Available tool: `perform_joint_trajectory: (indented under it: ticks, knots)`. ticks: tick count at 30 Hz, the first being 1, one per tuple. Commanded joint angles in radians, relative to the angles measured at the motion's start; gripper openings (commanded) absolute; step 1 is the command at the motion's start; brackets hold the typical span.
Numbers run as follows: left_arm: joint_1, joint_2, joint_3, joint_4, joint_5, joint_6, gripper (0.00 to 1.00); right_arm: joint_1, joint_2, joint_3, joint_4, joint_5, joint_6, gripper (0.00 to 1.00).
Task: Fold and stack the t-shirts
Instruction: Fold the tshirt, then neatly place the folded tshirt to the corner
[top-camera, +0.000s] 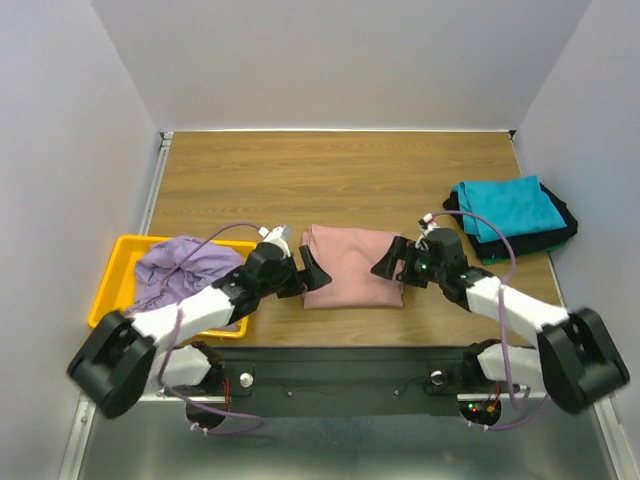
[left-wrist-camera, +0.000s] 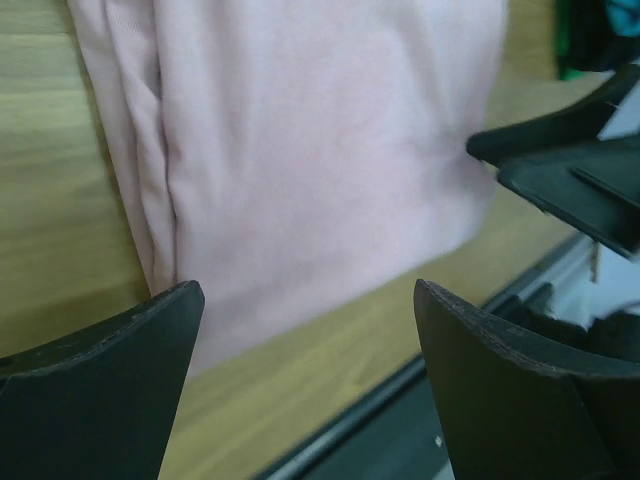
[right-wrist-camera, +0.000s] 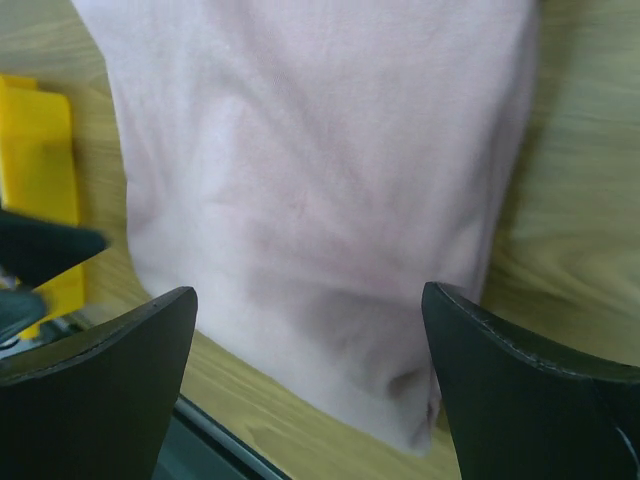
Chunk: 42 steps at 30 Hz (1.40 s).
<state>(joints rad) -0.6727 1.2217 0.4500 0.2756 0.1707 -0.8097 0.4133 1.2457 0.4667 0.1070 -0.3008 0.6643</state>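
A folded dusty pink t-shirt lies flat near the table's front edge, between both arms. My left gripper stands open at the shirt's left edge, and its wrist view shows the pink cloth ahead of the open jaws with nothing between them. At the shirt's right edge my right gripper is open too, hovering over the pink cloth. A teal t-shirt rests folded on a black t-shirt at the right. A crumpled lavender t-shirt sits in the yellow bin.
The yellow bin stands at the table's left front, its corner visible in the right wrist view. A black base rail runs along the near edge. Grey walls enclose the table on three sides.
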Motion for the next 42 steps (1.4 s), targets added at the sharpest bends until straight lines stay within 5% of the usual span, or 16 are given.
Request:
perform_joint_trajectory:
  ticks: [1,6,13,24,34,37,42]
  knots:
    - [-0.047,-0.262,-0.01,-0.117,-0.094,-0.043,0.99,-0.001,-0.208,-0.004,-0.234,0.097,-0.042,1.0]
    - [-0.054,-0.505,0.038,-0.255,-0.294,-0.008,0.99,-0.001,-0.374,0.068,-0.326,0.101,-0.054,1.0]
    - [-0.053,-0.525,0.113,-0.44,-0.569,-0.032,0.99,-0.001,-0.245,0.153,-0.421,0.259,-0.052,1.0]
    - [-0.05,-0.488,0.115,-0.423,-0.573,-0.014,0.99,0.018,0.087,0.222,-0.382,0.353,-0.029,0.88]
    - [-0.05,-0.468,0.104,-0.432,-0.614,-0.017,0.99,0.088,0.309,0.262,-0.313,0.358,-0.025,0.5]
    - [-0.048,-0.465,0.102,-0.431,-0.609,-0.009,0.99,0.116,0.36,0.293,-0.31,0.397,-0.031,0.24]
    - [-0.047,-0.468,0.093,-0.44,-0.623,-0.011,0.99,0.122,0.386,0.367,-0.323,0.483,-0.118,0.08]
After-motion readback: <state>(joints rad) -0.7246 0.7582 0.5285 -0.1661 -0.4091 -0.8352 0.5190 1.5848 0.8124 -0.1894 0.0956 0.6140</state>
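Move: The right hand, open, has the folded t-shirt's right edge about 4 cm ahead, 3 cm to its right and 5 cm below. The t-shirt's middle is some 3 cm ahead and 8 cm left; the teal shirt stack lies roughly 15 cm ahead and 26 cm right. From the left hand that right edge is about 2 cm ahead, 17 cm right and 8 cm below. Right hand arcs up, right and down, then sweeps 6 cm forward-left, pinching t-shirt's right edge; left withdraws up-left. ##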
